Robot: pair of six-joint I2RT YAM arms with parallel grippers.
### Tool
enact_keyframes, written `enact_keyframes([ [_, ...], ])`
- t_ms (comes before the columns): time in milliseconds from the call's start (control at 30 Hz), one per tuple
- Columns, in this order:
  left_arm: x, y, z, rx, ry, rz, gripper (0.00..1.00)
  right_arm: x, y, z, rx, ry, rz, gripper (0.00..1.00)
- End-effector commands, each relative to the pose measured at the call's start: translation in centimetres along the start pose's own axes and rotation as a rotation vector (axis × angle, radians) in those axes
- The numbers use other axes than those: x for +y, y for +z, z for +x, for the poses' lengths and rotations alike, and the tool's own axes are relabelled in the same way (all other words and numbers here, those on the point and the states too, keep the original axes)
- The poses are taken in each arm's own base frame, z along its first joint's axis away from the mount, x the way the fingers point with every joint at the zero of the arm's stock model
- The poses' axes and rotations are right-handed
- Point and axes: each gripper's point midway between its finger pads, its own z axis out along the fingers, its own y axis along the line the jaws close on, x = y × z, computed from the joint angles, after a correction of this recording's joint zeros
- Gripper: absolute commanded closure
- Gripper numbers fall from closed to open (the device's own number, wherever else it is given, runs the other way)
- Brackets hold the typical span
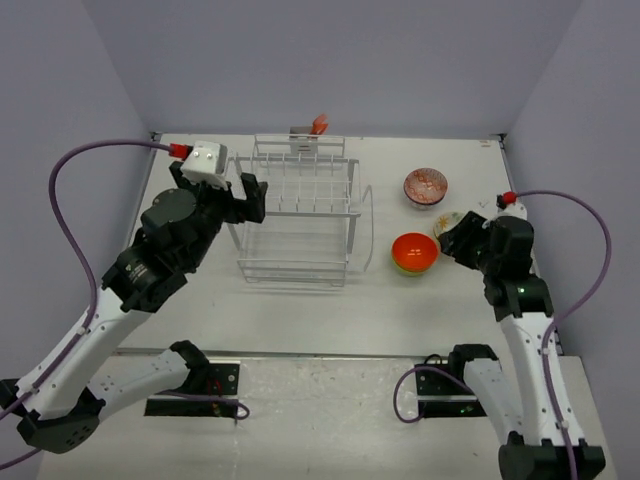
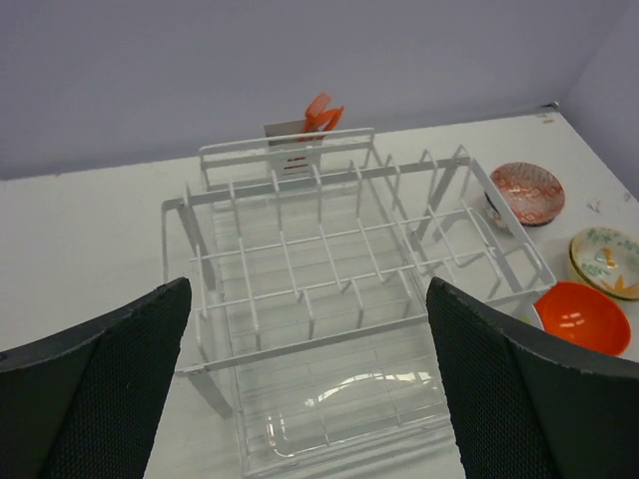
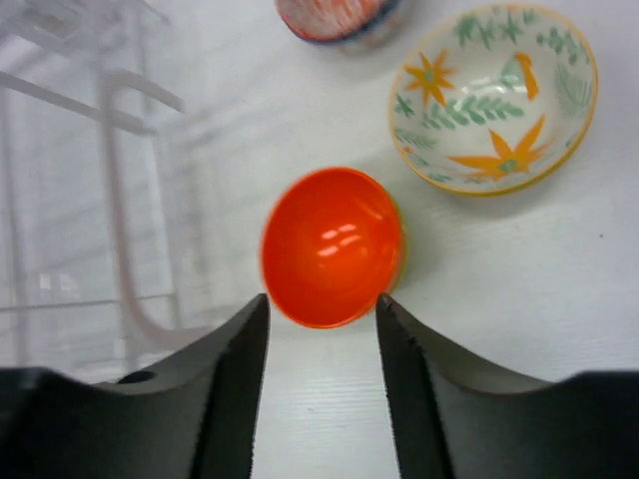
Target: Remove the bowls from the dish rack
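The white wire dish rack point(image 1: 297, 214) stands mid-table and no bowl shows in its slots point(image 2: 329, 249). Right of it sit three bowls: a red-zigzag one point(image 1: 425, 186), a pale floral one point(image 1: 447, 222), and a bright orange one point(image 1: 414, 253) nested on a lime green rim point(image 3: 401, 244). My right gripper point(image 3: 321, 309) is open just short of the orange bowl point(image 3: 331, 244), with nothing between its fingers. My left gripper point(image 2: 310, 379) is wide open and empty at the rack's left top edge point(image 1: 250, 197).
An orange utensil point(image 1: 319, 124) stands in a holder at the rack's back edge. A clear drip tray point(image 2: 349, 399) lies under the rack. Lavender-grey walls close the table at the back and both sides. The rack's curved wire side point(image 3: 115, 230) is left of the orange bowl.
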Motion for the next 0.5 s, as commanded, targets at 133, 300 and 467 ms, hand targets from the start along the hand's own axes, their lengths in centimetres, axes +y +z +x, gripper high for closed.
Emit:
enact_keyframes([
  [133, 9.9, -1.7, 1.1, -0.017, -0.127, -0.405, 0.0, 6.0, -12.6, -4.8, -0.214, -0.154, -0.266, 0.01],
  [300, 13.8, -5.7, 5.6, -0.009, -0.142, -0.574, 0.0, 4.2, -18.6, -6.4, -0.347, -0.223, -0.157, 0.01],
  [467, 14.9, -9.4, 8.7, -0.006, -0.14, -0.584, 0.0, 3.6, -22.1, -6.2, -0.454, -0.262, -0.181, 0.01],
])
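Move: Below the right hand, clear of its fingers, the orange bowl sits in the green one: about 6 cm ahead, 6 cm left and 14 cm down. The floral bowl lies some 12 cm ahead and 5 cm right, the red-patterned bowl 24 cm ahead and 3 cm left. From the left hand, the empty dish rack is roughly 13 cm ahead, 8 cm right and 28 cm lower; the orange bowl, 5 cm ahead and 40 cm right. Backing off from the orange bowl, the right hand rises about 20 cm while drawing back 13 cm, tips its fingers up some 30 degrees and spreads them from half open to wide. The left hand, empty and still wide open, swings 15 cm left off the rack, turning counter-clockwise, then also sinks and draws back. ##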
